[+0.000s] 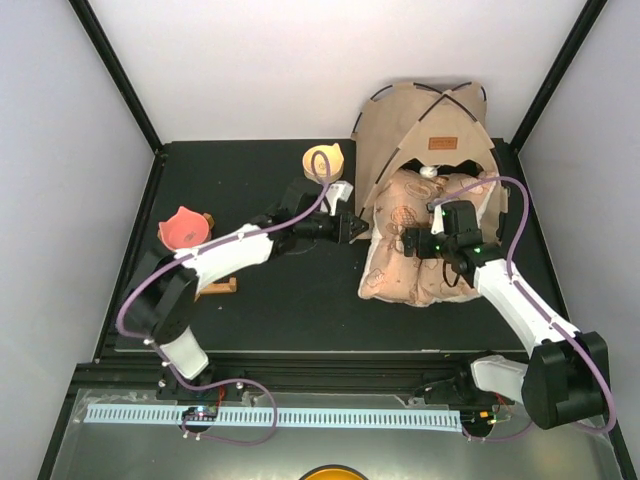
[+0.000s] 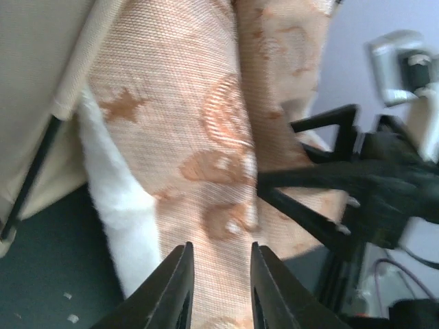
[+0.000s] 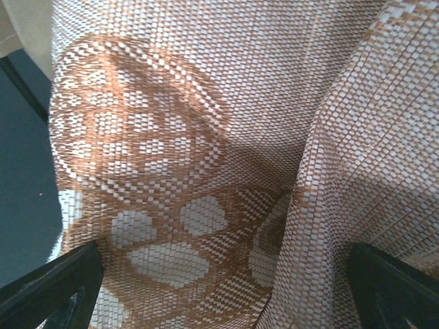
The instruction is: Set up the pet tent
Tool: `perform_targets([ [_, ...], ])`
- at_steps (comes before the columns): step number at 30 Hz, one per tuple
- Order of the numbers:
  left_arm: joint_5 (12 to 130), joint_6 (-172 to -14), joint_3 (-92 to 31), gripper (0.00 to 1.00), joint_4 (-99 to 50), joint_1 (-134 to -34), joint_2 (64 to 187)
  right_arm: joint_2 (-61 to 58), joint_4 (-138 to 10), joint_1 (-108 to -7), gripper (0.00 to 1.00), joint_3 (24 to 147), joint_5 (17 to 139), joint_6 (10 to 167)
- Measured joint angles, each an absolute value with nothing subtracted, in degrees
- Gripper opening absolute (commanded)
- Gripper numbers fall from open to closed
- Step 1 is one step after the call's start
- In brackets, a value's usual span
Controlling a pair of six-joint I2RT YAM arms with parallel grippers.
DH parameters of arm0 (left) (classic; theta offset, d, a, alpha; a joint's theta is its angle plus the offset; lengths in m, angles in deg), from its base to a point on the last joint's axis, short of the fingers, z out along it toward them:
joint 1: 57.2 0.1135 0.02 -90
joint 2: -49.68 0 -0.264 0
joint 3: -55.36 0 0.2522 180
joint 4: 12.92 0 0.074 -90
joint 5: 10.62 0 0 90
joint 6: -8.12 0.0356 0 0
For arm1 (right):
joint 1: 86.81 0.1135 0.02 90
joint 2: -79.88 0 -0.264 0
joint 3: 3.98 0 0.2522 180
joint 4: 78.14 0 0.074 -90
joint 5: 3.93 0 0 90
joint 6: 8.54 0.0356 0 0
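The pet tent (image 1: 425,115) stands domed at the back right, tan with black poles, a brown label (image 1: 441,142) over its opening and a white ball (image 1: 428,171) hanging there. A beige patterned pillow (image 1: 415,255) lies half inside the opening. My left gripper (image 1: 355,228) is at the pillow's left edge. In the left wrist view that gripper (image 2: 221,274) has its fingers (image 2: 180,288) a narrow gap apart, with pillow fabric (image 2: 206,137) showing flat between them. My right gripper (image 1: 425,240) rests on top of the pillow. Seen from its own wrist, the right gripper (image 3: 223,295) is spread wide over the weave (image 3: 206,137).
An orange cat-eared bowl (image 1: 323,160) and a coral bowl (image 1: 184,228) sit on the black mat (image 1: 280,300) to the left, with a small wooden stand (image 1: 218,288) near the left arm. White walls and black frame posts enclose the table.
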State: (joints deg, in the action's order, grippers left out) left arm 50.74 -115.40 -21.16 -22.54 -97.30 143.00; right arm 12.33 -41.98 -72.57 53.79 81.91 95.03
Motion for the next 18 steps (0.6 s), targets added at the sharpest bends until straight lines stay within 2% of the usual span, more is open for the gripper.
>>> perform_targets([
  [2, 50.1, -114.0, -24.6, 0.14, -24.4, -96.0, 147.4, 11.8, -41.7, -72.3, 1.0, 54.4, 81.0, 94.6],
  [6, 48.1, -112.4, -27.4, 0.13, -26.0, -97.0, 154.5, 9.9, -40.9, -71.6, 1.0, 56.1, 79.3, 94.1],
  [17, 45.1, -112.8, -30.3, 0.12, -26.6, -102.7, 160.0, 5.6, -40.7, -66.5, 1.0, 58.5, 79.5, 94.5],
  [18, 44.8, -113.0, -30.3, 0.12, -26.2, -102.9, 160.1, 4.6, -40.8, -66.0, 0.97, 59.0, 80.4, 95.0],
])
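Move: The cushion's middle lies about 15 cm to the left hand's right, 4 cm ahead and 14 cm below. From that hand, the tent stands some 19 cm ahead and 15 cm to the right, 8 cm lower, and the yellow bowl about 22 cm ahead, 10 cm to the left and 18 cm down. From the right hand, the cushion's middle is about 3 cm to the right, 2 cm ahead and 4 cm below. Open right hand sweeps 5 cm left, dragging the cushion; the closing left drops 8 cm and rightward towards it. ##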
